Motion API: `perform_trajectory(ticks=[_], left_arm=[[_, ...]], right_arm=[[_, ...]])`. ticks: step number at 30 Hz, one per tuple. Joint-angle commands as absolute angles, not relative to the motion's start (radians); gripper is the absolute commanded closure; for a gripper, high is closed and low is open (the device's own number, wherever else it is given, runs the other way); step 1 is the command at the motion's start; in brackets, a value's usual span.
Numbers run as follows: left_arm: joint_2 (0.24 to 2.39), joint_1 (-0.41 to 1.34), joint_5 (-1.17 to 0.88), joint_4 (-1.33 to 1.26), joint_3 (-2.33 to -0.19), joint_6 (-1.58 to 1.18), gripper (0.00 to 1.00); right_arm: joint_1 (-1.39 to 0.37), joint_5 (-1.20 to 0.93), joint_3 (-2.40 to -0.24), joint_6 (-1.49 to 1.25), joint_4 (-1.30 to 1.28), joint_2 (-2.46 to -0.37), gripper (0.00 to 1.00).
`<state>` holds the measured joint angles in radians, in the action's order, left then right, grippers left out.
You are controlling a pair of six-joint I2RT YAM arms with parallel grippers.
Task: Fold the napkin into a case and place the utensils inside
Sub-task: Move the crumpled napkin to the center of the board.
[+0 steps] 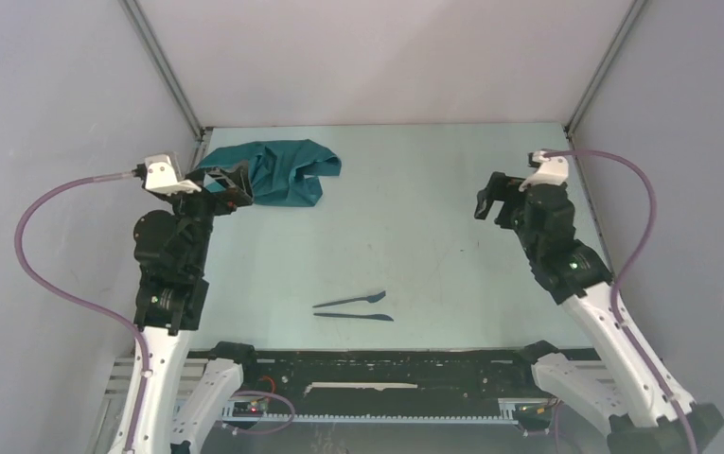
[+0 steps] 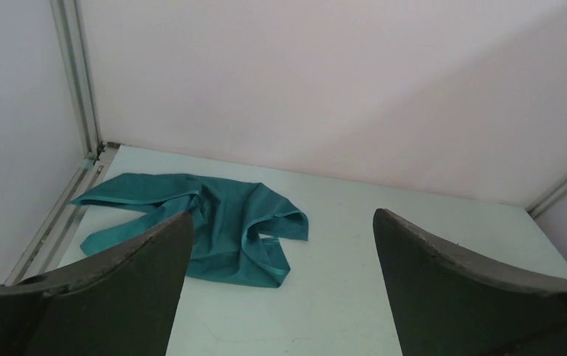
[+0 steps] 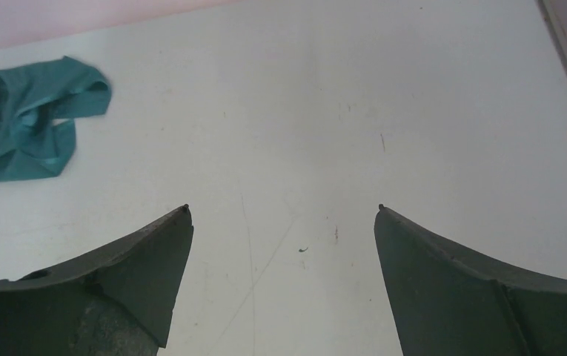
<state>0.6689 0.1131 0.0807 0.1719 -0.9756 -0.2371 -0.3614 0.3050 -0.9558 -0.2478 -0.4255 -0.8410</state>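
Observation:
The teal-green napkin point(image 1: 277, 172) lies crumpled at the table's far left; it also shows in the left wrist view point(image 2: 221, 230) and at the left edge of the right wrist view point(image 3: 28, 126). Two dark utensils point(image 1: 353, 308) lie side by side near the front middle: one point(image 1: 350, 300) above, the other point(image 1: 354, 316) below. My left gripper point(image 1: 230, 184) hovers open just left of the napkin, its fingers point(image 2: 117, 297) wide apart with nothing between them. My right gripper point(image 1: 490, 200) hangs open over bare table at the right, empty. No case shows.
Grey enclosure walls with metal corner posts point(image 1: 164, 66) close in the table on three sides. The arm bases and a black rail point(image 1: 377, 364) run along the near edge. Purple cables point(image 1: 45, 255) loop off both wrists.

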Motion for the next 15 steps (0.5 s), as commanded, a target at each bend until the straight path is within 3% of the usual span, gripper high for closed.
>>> perform_trajectory(ticks=[1, 10, 15], left_arm=[[0.677, 0.097, 0.156, 0.037, -0.923, -0.258, 0.01], [0.748, 0.089, 0.185, 0.049, -0.907, -0.311, 0.00], [0.785, 0.083, 0.177, 0.070, -0.925, -0.334, 0.00]], right_arm=[[-0.414, 0.404, -0.945, -0.245, -0.246, -0.915, 0.01], [-0.511, 0.414, -1.026, -0.460, -0.077, -1.224, 0.01], [-0.585, 0.239, -1.109, -0.697, 0.140, -1.498, 0.00]])
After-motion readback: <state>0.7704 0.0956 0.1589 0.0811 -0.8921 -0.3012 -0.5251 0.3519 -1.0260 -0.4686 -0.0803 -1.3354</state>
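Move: The crumpled napkin lies flat at the far left of the board: about 27 cm ahead of the left hand, 4 cm to its left and 37 cm below. From the right hand it is some 24 cm ahead, 60 cm to the left and 26 cm down. The utensils are about 13 cm back from the left hand, 25 cm to its right and 38 cm below. Open right hand sweeps left, forward and down about 15 cm towards the napkin; open left sinks forward 6 cm. ##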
